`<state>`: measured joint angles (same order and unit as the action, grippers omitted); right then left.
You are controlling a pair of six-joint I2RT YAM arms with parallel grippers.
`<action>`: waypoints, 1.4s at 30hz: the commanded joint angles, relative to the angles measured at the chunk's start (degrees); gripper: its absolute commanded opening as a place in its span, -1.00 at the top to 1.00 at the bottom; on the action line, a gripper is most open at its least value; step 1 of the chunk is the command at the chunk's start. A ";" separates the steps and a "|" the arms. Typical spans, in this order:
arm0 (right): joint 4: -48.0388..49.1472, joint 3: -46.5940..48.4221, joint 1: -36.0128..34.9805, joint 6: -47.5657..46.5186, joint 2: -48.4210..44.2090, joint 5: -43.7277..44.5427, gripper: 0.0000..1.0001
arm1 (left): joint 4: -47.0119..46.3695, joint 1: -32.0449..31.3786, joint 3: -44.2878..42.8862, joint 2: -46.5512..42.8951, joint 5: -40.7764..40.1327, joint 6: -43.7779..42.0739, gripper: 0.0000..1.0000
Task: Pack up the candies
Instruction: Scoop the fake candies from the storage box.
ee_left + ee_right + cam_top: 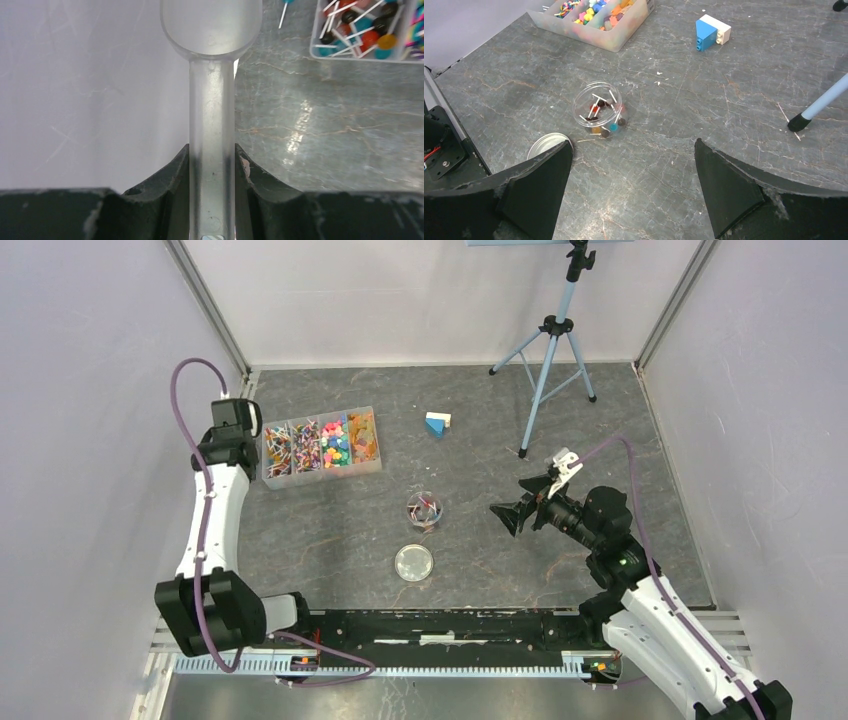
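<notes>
The candies (335,442) fill a clear compartment box (322,472) at the back left; the left wrist view shows small round sweets on white sticks (370,37) in one compartment. A few more lie in a small clear jar (425,508) at mid-table, also seen in the right wrist view (597,107). My left gripper (211,150) is shut on the handle of a clear plastic scoop (211,30), whose bowl looks empty, just left of the box (236,428). My right gripper (634,170) is wide open and empty, to the right of the jar (512,508).
The jar's round lid (414,562) lies flat just in front of the jar, also visible in the right wrist view (544,145). A blue-and-white block (437,423) sits behind the jar. A tripod (550,350) stands at the back right. Walls enclose three sides.
</notes>
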<state>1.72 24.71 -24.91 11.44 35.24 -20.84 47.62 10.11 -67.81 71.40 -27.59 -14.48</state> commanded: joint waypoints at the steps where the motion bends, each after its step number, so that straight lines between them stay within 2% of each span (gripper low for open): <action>1: 0.83 1.22 -0.22 -2.04 -0.96 -0.34 -0.96 | -14.76 0.69 7.85 1.65 -7.37 -11.87 0.95; 7: -0.12 1.35 -0.51 -2.49 -1.38 -0.01 -0.96 | -28.96 4.58 20.22 2.01 -4.14 -20.43 0.95; 11: -0.40 1.24 -0.49 -2.82 -1.71 0.94 -0.96 | -32.02 7.18 24.36 2.25 1.12 -24.35 0.95; 18: 0.68 0.18 -0.47 -2.93 -0.97 1.55 -0.96 | -35.48 7.89 32.08 -2.07 9.47 -40.26 0.95; 22: 1.17 -0.39 -0.55 -2.81 -0.30 1.07 -0.96 | -36.31 10.01 30.50 -0.82 11.34 -44.49 0.95; 27: 1.36 -0.89 -0.51 -2.95 -0.09 1.10 -0.96 | -34.42 11.74 24.85 2.13 11.83 -41.64 0.95; 31: 1.69 -0.96 -0.44 -3.06 0.52 1.27 -0.96 | -37.98 11.96 25.11 3.87 7.97 -43.54 0.95; 42: 2.36 -0.98 -0.47 -2.72 2.98 0.16 -0.96 | -42.48 12.26 23.49 9.20 10.71 -46.23 0.95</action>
<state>1.69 23.75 -25.12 9.26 37.82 -20.51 9.23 22.06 -41.54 79.83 -18.33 -56.07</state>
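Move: The left hand holds the clear scoop. The candy box's leftmost compartment, full of lollipops, lies about 14 cm ahead of that hand, 4 cm to its right and 18 cm below. The compartment of twisted candies is level with it, some 11 cm to the right of the hand, and a stray lollipop lies about 12 cm ahead and 2 cm left. From the idle right hand the lollipop compartment is roughly 20 cm ahead, 51 cm left and 18 cm below. Keeping its grip on the scoop handle, the left hand sinks fast by about 13 cm beside the left end of the candy box, easing left and slightly back, while the wrist rolls some 30 degrees about the fingers' own line, clockwise seen from behind the hand. Then it works forward about 4 cm and a little farther left, rising a couple of centimetres before dipping again, with the scoop still pointing forward, left and down, its bowl by the side wall and outside the lollipop compartment. ##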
